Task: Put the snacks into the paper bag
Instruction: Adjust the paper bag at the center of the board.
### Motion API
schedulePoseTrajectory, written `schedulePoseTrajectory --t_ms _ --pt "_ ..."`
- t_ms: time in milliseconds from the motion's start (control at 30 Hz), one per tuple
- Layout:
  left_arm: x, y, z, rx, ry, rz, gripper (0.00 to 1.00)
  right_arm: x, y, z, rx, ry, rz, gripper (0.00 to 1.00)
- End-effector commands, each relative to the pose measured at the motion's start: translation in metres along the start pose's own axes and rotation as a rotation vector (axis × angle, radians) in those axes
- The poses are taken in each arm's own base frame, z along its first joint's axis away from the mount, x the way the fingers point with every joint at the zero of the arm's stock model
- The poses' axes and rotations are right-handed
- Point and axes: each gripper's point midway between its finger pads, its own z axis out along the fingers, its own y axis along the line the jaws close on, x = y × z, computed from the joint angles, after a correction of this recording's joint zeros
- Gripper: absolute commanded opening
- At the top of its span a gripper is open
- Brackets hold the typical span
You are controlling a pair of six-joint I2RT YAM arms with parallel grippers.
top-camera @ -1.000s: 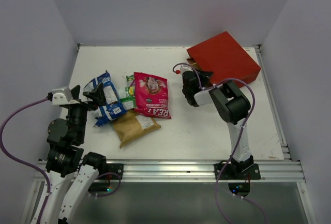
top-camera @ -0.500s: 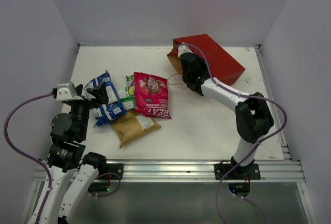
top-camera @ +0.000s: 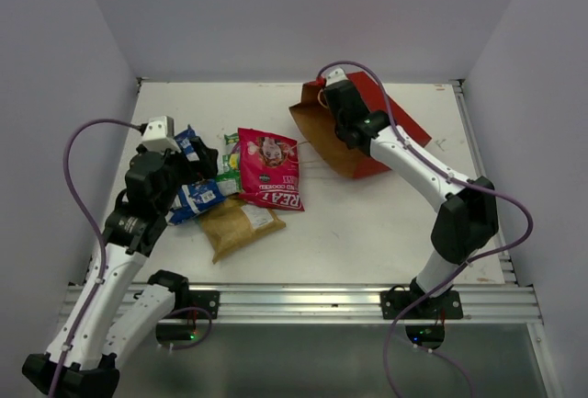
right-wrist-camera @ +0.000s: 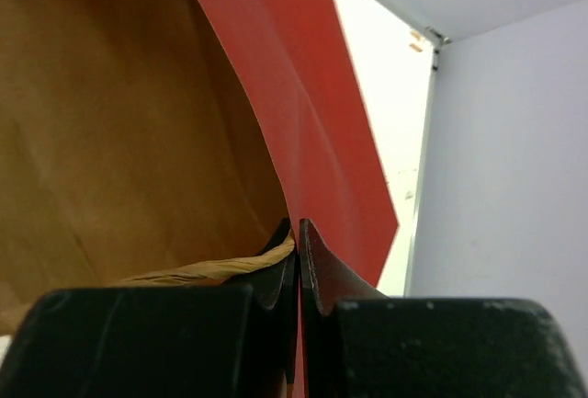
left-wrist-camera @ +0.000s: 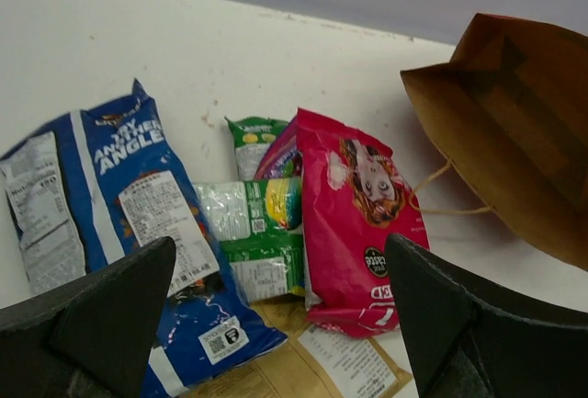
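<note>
The snacks lie in a heap at the table's left: a pink packet, a blue-and-white one, green ones and a tan-brown one. My left gripper hovers open above them, its fingers apart over the blue and pink packets. The paper bag is tilted, its brown mouth facing the heap. My right gripper is shut on the bag's upper rim, next to a twine handle.
The white table is walled at the back and on both sides. A metal rail runs along the near edge with both arm bases on it. The bag's other twine handle trails on the table toward the pink packet.
My right gripper has carried the bag's rim up and to the left, tilting the bag so its mouth gapes toward the heap. My left arm has swung right, over the blue packet.
</note>
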Motion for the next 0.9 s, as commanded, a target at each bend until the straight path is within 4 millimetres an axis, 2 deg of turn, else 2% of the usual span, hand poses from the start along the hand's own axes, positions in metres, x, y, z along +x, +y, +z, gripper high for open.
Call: schedulePoseTrajectory --t_ms 0,167,233,367,400,433,567,700,867 --pt "0.011 -0.022 0.001 0.091 0.092 -0.051 1.0 -0.002 -0.006 -0.018 -0.068 0.011 0.102 0.0" --pt "0.035 -0.036 0.018 0.134 0.244 -0.066 1.0 -0.002 -0.008 -0.027 -0.119 0.034 0.177 0.0" --pt "0.047 -0.04 0.024 0.145 0.297 -0.081 1.0 -0.011 -0.012 -0.032 -0.153 0.017 0.231 0.0" --pt "0.063 -0.046 0.03 0.163 0.36 -0.127 1.0 -0.013 -0.016 -0.038 -0.207 0.025 0.329 0.0" --pt "0.067 -0.046 0.032 0.166 0.37 -0.137 1.0 -0.015 -0.022 -0.038 -0.214 0.027 0.374 0.0" --pt "0.07 -0.047 0.033 0.171 0.376 -0.145 1.0 -0.017 -0.017 -0.04 -0.264 0.023 0.394 0.0" --pt "0.073 -0.05 0.036 0.18 0.393 -0.159 1.0 -0.019 -0.019 -0.045 -0.359 0.035 0.488 0.0" --pt "0.07 -0.05 0.036 0.171 0.398 -0.152 1.0 -0.019 -0.032 -0.044 -0.374 0.048 0.56 0.0" --pt "0.076 -0.045 0.034 0.149 0.424 -0.134 1.0 -0.016 -0.035 -0.043 -0.4 0.093 0.627 0.0"
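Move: The right gripper already pinches the paper bag's rim and handle; the bag's middle hangs roughly 12 cm below it, about level otherwise. The pink pouch is some 22 cm left of that hand, 5 cm nearer and 22 cm lower. From the open left gripper, the pink pouch lies about 10 cm ahead, 14 cm right and 25 cm below, the green packets 10 cm ahead and 2 cm right, the paper bag 16 cm ahead, 34 cm right. Keep the right fingers shut on the paper bag's rim and roll that wrist some 35 degrees, left side rising; ease back slightly with a small dip, then lift the grip so it ends a few centimetres higher. Meanwhile bring the open left gripper down about 8 cm and right 6 cm towards the pink pouch, tipping its fingers down and turning them a little clockwise, slowing above the snacks without touching them. ##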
